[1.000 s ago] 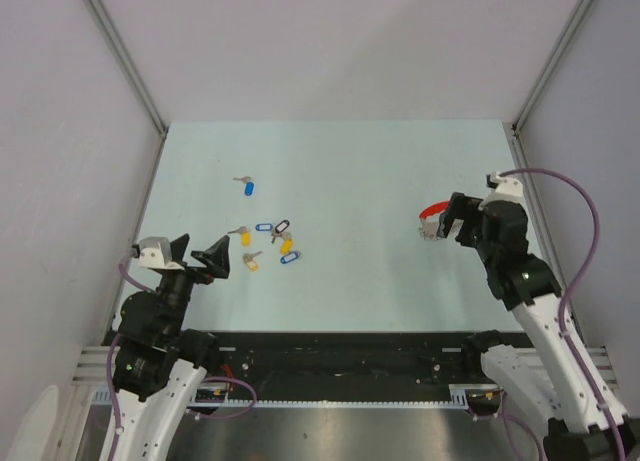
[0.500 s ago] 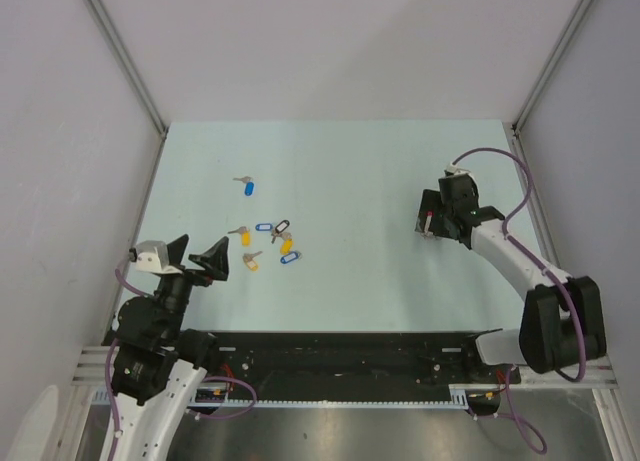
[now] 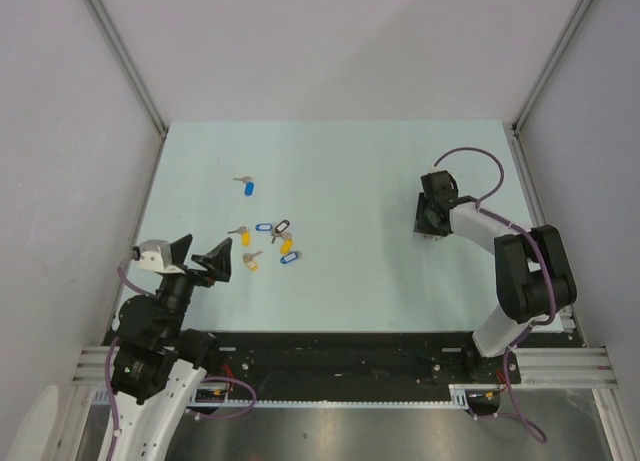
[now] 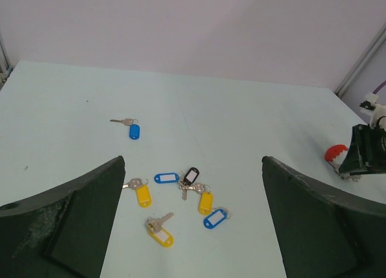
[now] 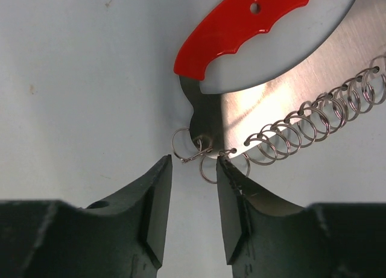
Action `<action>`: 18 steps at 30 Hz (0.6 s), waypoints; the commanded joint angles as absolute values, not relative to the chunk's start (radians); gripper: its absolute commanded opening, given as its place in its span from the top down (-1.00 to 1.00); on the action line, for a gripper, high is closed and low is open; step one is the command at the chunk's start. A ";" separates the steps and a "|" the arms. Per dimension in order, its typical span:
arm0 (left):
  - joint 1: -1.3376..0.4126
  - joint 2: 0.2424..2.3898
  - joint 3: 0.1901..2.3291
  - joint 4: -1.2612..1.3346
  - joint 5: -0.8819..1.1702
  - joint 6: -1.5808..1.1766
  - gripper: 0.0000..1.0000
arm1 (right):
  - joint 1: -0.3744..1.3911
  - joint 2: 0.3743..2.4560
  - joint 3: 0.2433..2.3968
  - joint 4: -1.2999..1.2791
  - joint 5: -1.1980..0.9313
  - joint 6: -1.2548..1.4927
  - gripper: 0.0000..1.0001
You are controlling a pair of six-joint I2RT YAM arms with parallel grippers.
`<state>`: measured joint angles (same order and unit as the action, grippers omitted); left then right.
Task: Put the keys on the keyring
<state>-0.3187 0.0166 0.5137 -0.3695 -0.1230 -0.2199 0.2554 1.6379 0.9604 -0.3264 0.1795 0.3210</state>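
Note:
Several keys (image 3: pixel 270 241) with blue, yellow and black tags lie in a loose cluster left of centre, and one blue-tagged key (image 3: pixel 247 187) lies apart, farther back. In the left wrist view the cluster (image 4: pixel 181 193) lies ahead of my left gripper (image 4: pixel 193 161), which hovers open and empty. The keyring (image 5: pixel 241 25) has a red arc, a shiny plate and a wire coil (image 5: pixel 313 121). My right gripper (image 5: pixel 194 163) is low over its small end rings (image 5: pixel 193 148), jaws narrowed but still apart, the right fingertip touching a ring. From above, that gripper (image 3: pixel 430 221) hides the keyring.
The pale table (image 3: pixel 350 161) is walled on three sides. The right arm (image 3: pixel 500 236) reaches down to the keyring, its elbow bent and raised. From the left wrist view, the keyring's red end (image 4: pixel 335 152) shows beside the right gripper at far right.
The right arm has reached out and lowered its wrist onto the keyring, covering it from above, and its jaws have narrowed. The left arm and the keys have stayed put.

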 commanded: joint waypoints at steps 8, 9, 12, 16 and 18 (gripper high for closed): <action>-0.321 0.066 0.546 -0.371 -0.080 -0.230 -1.00 | 0.253 1.692 1.003 -0.242 0.212 0.331 0.38; -0.321 0.071 0.549 -0.370 -0.078 -0.230 -1.00 | 0.258 1.697 1.003 -0.244 0.213 0.330 0.47; -0.321 0.069 0.549 -0.373 -0.078 -0.230 -1.00 | 0.271 1.692 1.003 -0.259 0.219 0.322 0.67; -0.321 0.069 0.549 -0.373 -0.075 -0.230 -0.99 | 0.311 1.672 1.003 -0.282 0.242 0.301 0.95; -0.321 0.071 0.549 -0.376 -0.077 -0.230 -1.00 | 0.348 1.664 1.003 -0.290 0.247 0.288 1.00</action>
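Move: Just 1 cm below and 1 cm ahead of the right fingertips, between them, lies the end keyring at the near left corner of the steel plate. The other rings run off along the plate's edge, their middle some 7 cm right and 3 cm ahead; the red handle's middle is about 5 cm right and 8 cm ahead. From the left hand the end keyring lies roughly 17 cm ahead, 47 cm right and 25 cm down. Forward about 1 cm and slightly down, the right hand eases in on the end keyring at the plate's left corner, then slips about 1 cm left as the half-open fingers, still pointing steeply down, shut all the way and pinch the ring wire between their tips. ##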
